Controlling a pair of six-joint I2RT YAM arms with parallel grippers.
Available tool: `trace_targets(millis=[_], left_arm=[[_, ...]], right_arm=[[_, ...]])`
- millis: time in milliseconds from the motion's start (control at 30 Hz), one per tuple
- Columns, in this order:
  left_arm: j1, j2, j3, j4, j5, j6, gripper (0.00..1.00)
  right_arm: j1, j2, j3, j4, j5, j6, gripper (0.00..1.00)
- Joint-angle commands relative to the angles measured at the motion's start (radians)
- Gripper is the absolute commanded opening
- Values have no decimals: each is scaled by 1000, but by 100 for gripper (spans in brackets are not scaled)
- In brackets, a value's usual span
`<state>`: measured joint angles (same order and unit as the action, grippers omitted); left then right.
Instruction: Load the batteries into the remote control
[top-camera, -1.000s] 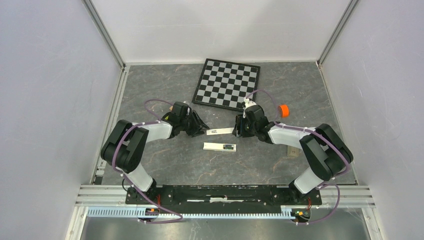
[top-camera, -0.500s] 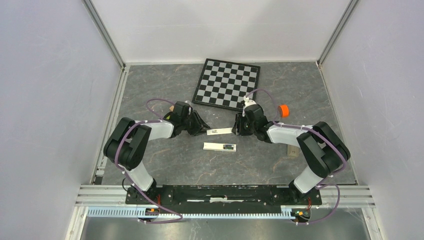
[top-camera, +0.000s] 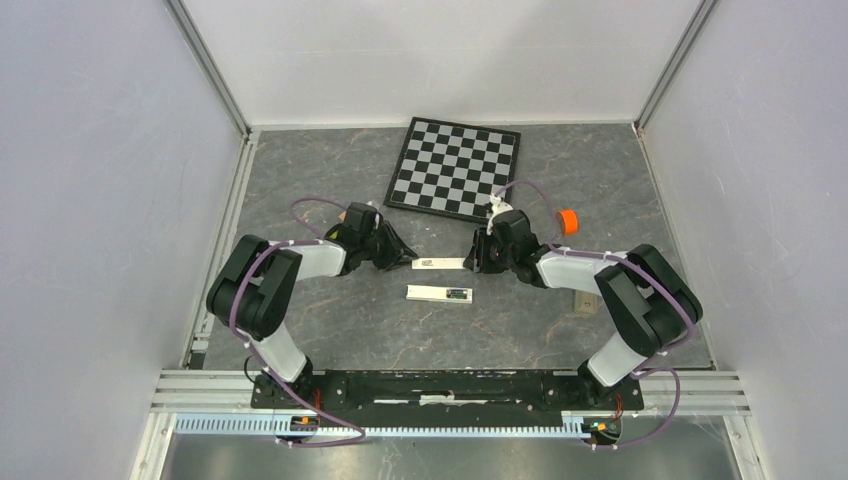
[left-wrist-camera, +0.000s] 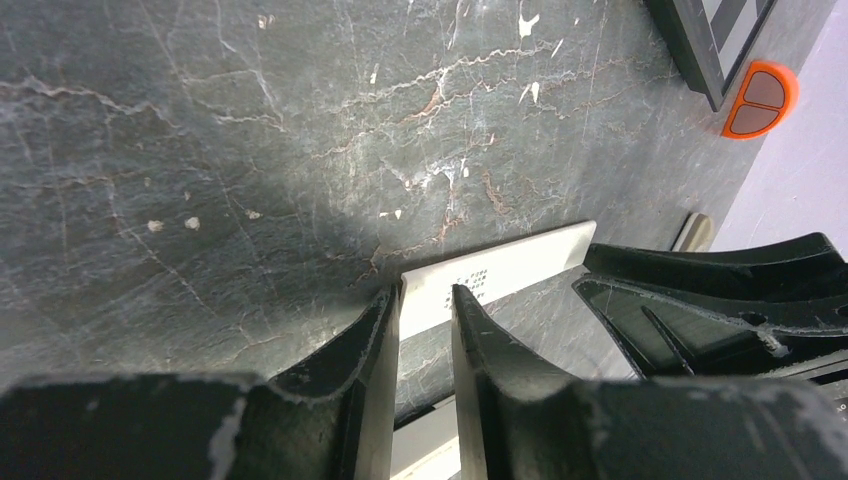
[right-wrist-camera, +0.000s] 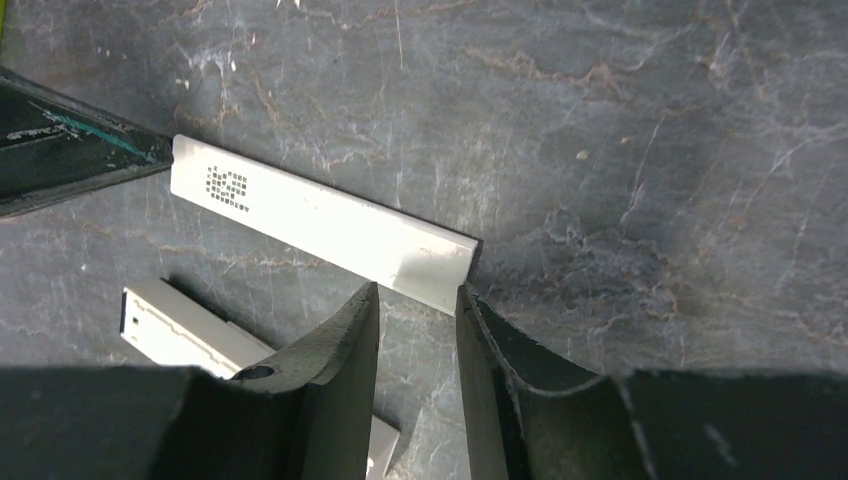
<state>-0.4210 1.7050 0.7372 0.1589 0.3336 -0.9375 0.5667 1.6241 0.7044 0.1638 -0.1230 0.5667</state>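
The remote control (top-camera: 432, 293) lies pale side up on the table, and the batteries (top-camera: 459, 294) show only as a dark greenish patch in its right end. Just behind it lies a thin white strip (top-camera: 438, 263) with a small printed patch. My left gripper (top-camera: 408, 260) is at the strip's left end. In the left wrist view, the narrow jaws (left-wrist-camera: 425, 295) flank that end (left-wrist-camera: 430, 300), and contact is unclear. My right gripper (top-camera: 472, 262) is at the right end. Its tips (right-wrist-camera: 418, 290) stand slightly apart just short of the strip's end (right-wrist-camera: 430, 270). The remote (right-wrist-camera: 185, 335) shows beside them.
A checkerboard (top-camera: 455, 168) lies at the back. An orange round cap (top-camera: 567, 221) sits behind my right arm and also shows in the left wrist view (left-wrist-camera: 760, 98). A cream block (top-camera: 582, 301) lies under the right forearm. Walls close in on three sides.
Both grippers' jaws have narrowed around the ends of the white strip. The arms and the strip have barely shifted.
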Motion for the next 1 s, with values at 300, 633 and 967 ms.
trace_targets(millis=[300,633,967], left_arm=[[-32,-155,-63,-10,64,-11,30],[-64,-311,-88,-124,32,12,30],[-89,-375,-103,-152,22,-3,30]], right_arm=[[36,-144,-36,48,-143,47,38],[86,-240,-68,7,-139,60,39],[125,-333,-126,-34,-115,81,39]])
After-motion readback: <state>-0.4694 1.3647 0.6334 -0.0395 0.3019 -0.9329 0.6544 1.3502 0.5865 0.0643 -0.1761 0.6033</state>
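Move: The open remote control, face down with batteries in, lies about 9 cm back and 7 cm to the right of the left hand, at nearly its height. From the right hand it is some 9 cm back and 7 cm left. The white battery cover is between the fingertips of both hands, its middle about 7 cm right of the left hand, level with it; the chessboard's middle is roughly 28 cm ahead of the right hand and 4 cm left. Both hands bring the cover held between them 5 cm back towards the remote, lifting it about 4 cm. ##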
